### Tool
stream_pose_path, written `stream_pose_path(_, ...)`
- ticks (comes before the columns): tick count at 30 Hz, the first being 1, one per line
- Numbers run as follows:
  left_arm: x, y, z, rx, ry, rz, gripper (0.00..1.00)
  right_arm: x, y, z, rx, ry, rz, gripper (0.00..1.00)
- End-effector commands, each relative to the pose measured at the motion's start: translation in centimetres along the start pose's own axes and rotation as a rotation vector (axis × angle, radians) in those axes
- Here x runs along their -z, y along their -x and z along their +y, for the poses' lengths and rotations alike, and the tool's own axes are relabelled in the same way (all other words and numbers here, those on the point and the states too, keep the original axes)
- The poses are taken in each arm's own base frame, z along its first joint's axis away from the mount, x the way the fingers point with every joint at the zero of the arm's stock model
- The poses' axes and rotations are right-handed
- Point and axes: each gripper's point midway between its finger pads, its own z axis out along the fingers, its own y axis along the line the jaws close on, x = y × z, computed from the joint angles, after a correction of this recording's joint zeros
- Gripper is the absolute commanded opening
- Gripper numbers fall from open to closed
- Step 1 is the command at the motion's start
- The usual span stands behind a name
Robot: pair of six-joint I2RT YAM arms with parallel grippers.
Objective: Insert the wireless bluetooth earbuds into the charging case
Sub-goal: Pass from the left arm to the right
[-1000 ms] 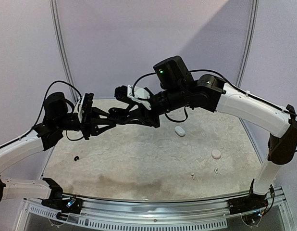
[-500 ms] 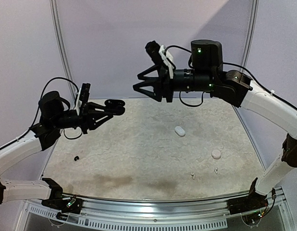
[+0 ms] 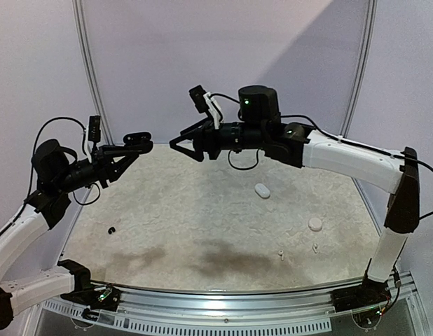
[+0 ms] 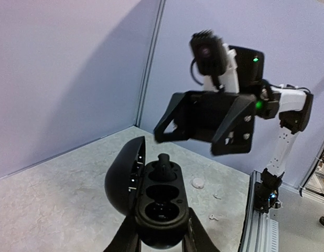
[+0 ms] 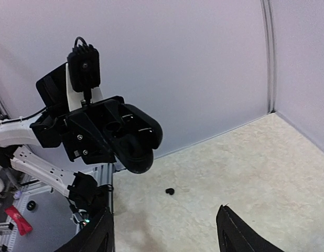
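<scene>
My left gripper (image 3: pixel 129 148) is shut on a black charging case (image 3: pixel 138 140) and holds it high above the table's back left, lid open. In the left wrist view the case (image 4: pixel 159 202) has one black earbud (image 4: pixel 164 165) in its far slot, and its near slot is empty. My right gripper (image 3: pixel 184 148) is open and empty, in the air just right of the case and facing it. A second black earbud (image 3: pixel 111 229) lies on the table at the left and also shows in the right wrist view (image 5: pixel 170 191). Two white earbuds (image 3: pixel 280 255) (image 3: pixel 315 247) lie near the front right.
An oval white case (image 3: pixel 262 190) lies right of centre and a round white case (image 3: pixel 315 224) lies nearer the right edge. The table (image 3: pixel 202 224) is a pale mat with walls behind. A metal rail (image 3: pixel 223 308) with the arm bases runs along the front.
My right gripper, close against the case a second ago, has drawn away and now faces it with a gap. My left arm has pulled the case back to the left and higher.
</scene>
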Motion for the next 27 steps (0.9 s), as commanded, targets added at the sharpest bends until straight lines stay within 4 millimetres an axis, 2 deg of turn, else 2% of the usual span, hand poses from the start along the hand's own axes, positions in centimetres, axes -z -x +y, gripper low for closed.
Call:
stream_pose_path(1, 0.6, 1.6, -1.8, 0.005, -0.07, -0.047, 0.0, -2.4, 0.6, 3.3, -0.133, 0.214, -0.083, 0.68)
stream_pose_path(3, 0.6, 2.3, -2.5, 0.009, -0.106, -0.068, 0.0, -3.0, 0.7, 4.9, -0.097, 0.256, -0.11, 0.69)
stream_pose_path(7, 0.6, 3.4, -3.5, 0.014, -0.156, -0.087, 0.0, -3.4, 1.2, 5.9, -0.076, 0.301, -0.148, 0.65)
stream_pose_path(15, 0.0, 4.8, -5.5, 0.016, -0.229, -0.109, 0.0, -4.3, 1.1, 6.4, -0.088, 0.346, -0.148, 0.52)
stream_pose_path(17, -0.2, 4.8, -6.0, 0.017, -0.249, -0.108, 0.0, -4.5, 1.0, 6.4, -0.091, 0.349, -0.146, 0.46)
stream_pose_path(22, -0.5, 4.4, -6.4, 0.028, -0.269, -0.098, 0.0, -4.4, 1.4, 6.6, -0.091, 0.355, -0.162, 0.38)
stream_pose_path(27, -0.5, 4.3, -6.4, 0.036, -0.268, -0.093, 0.0, -4.1, 1.5, 6.6, -0.083, 0.351, -0.169, 0.38)
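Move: The open black charging case, still in the left fingers, lies about 9 cm to the left of the empty right hand, 1 cm back and some 3 cm lower. From the left hand, the open right gripper it is being taken to is about 11 cm to the right, 2 cm ahead and 3 cm higher. On the table some 36 cm below the right hand are the white case, about 14 cm ahead and 23 cm to the right, and the black earbuds, 26 cm to the left and 2 cm back. The right hand reaches about 5 cm left and as far back to the black case, dipping slightly and then rising to end a little higher, while its fingers tip up and swing some 15 degrees counter-clockwise and close by nearly half, to stand either side of the case's free end. The left hand keeps its hold on the other end and brings the case to meet it, about 5 cm up, 4 cm back and a little right, turning some 10 degrees clockwise; whether the right pads already press on the case can't be made out. ##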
